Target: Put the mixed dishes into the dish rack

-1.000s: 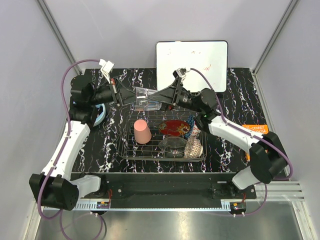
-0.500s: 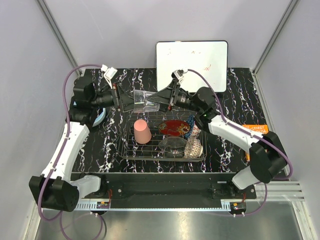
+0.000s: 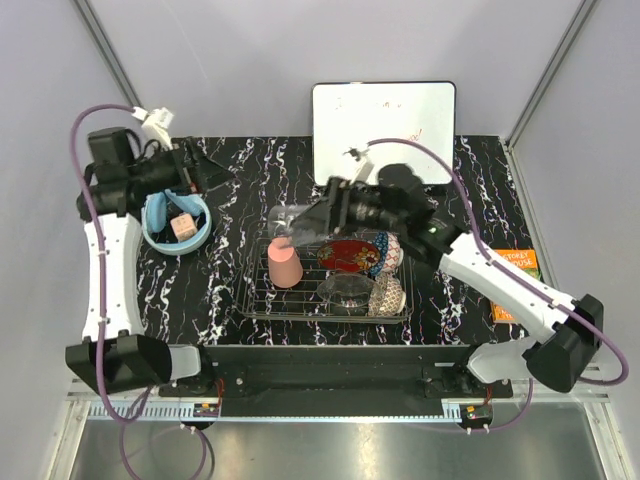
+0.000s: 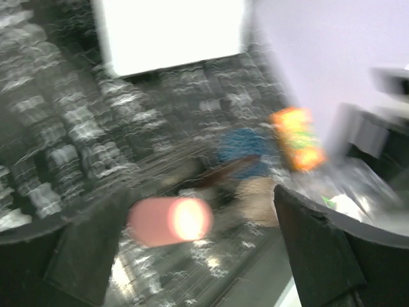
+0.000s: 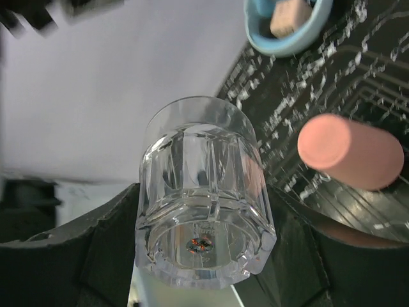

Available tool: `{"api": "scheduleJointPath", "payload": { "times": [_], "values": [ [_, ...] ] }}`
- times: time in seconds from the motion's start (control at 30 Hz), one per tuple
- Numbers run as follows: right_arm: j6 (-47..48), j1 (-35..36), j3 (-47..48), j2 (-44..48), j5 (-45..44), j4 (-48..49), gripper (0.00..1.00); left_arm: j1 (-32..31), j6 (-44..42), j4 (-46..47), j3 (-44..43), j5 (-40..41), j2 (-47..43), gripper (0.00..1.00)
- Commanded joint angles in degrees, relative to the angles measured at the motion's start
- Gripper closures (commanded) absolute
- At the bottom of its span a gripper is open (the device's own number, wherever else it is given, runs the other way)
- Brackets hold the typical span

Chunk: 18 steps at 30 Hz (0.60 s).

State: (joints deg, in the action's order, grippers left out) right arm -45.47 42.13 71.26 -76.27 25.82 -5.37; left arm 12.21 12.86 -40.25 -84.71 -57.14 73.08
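My right gripper [image 3: 308,228] is shut on the small clear glass [image 3: 287,222], holding it on its side just above the far left corner of the dish rack [image 3: 255,300]. In the right wrist view the glass [image 5: 204,192] sits base-first between the dark fingers [image 5: 89,256]. A pink cup [image 3: 284,263] stands upside down in the rack, with a red bowl [image 3: 348,255], blue patterned bowl [image 3: 387,250], clear glass bowl [image 3: 347,290] and beige lattice bowl [image 3: 388,296] beside it. My left gripper [image 3: 200,165] is open and empty at the far left; its view is blurred.
A light blue bowl [image 3: 160,235] holding a small beige block lies on the table under the left arm. A white board [image 3: 383,120] leans at the back edge. An orange book [image 3: 515,260] lies at the right edge. Grey walls enclose the table.
The left gripper opened, let go of the glass and swung back to the far left. The right gripper kept the glass and carried it nearer, over the rack's far left corner.
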Motion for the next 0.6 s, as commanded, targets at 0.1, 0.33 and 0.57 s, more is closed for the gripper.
{"api": "scheduleJointPath", "payload": {
  "times": [0.1,0.33,0.57],
  "values": [
    [19.2,14.8,7.3,-5.4,-23.4,-21.8,1.0,-11.9,-11.5,-17.9,-6.2,38.3,5.1,0.01],
    [21.3,20.2,9.0,-9.4,-29.4,-26.6,1.0,-11.9,-12.5,-18.0,-4.9,36.4,2.3,0.01],
    [23.2,23.1,12.4,-13.9,-33.9,-29.2,1.0,-11.9,-15.7,-18.1,-3.0,34.4,-0.7,0.01]
  ]
}}
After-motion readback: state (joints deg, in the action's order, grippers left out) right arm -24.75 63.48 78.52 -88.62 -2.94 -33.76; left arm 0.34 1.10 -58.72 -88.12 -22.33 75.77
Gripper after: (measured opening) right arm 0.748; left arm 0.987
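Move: I hold the clear glass in my right hand. The free spot at the rack's near left corner lies about 6 cm back, 4 cm left and some 25 cm below that hand. The pink cup stands about 3 cm ahead, 5 cm left; the clear plate 4 cm back, 10 cm right; the red plate 5 cm ahead, 11 cm right, all similarly low. From my open left hand the spot is roughly 14 cm back, 10 cm right and 27 cm down. Keeping my grip on the glass, I draw my right hand back about 6 cm at first, then sink it, some 15 cm in all, towards the free rack spot on the near side of the pink cup, tipping the fingers about 40 degrees downward. My empty left hand, still wide open, drops some 8 cm and angles its fingers further down. ##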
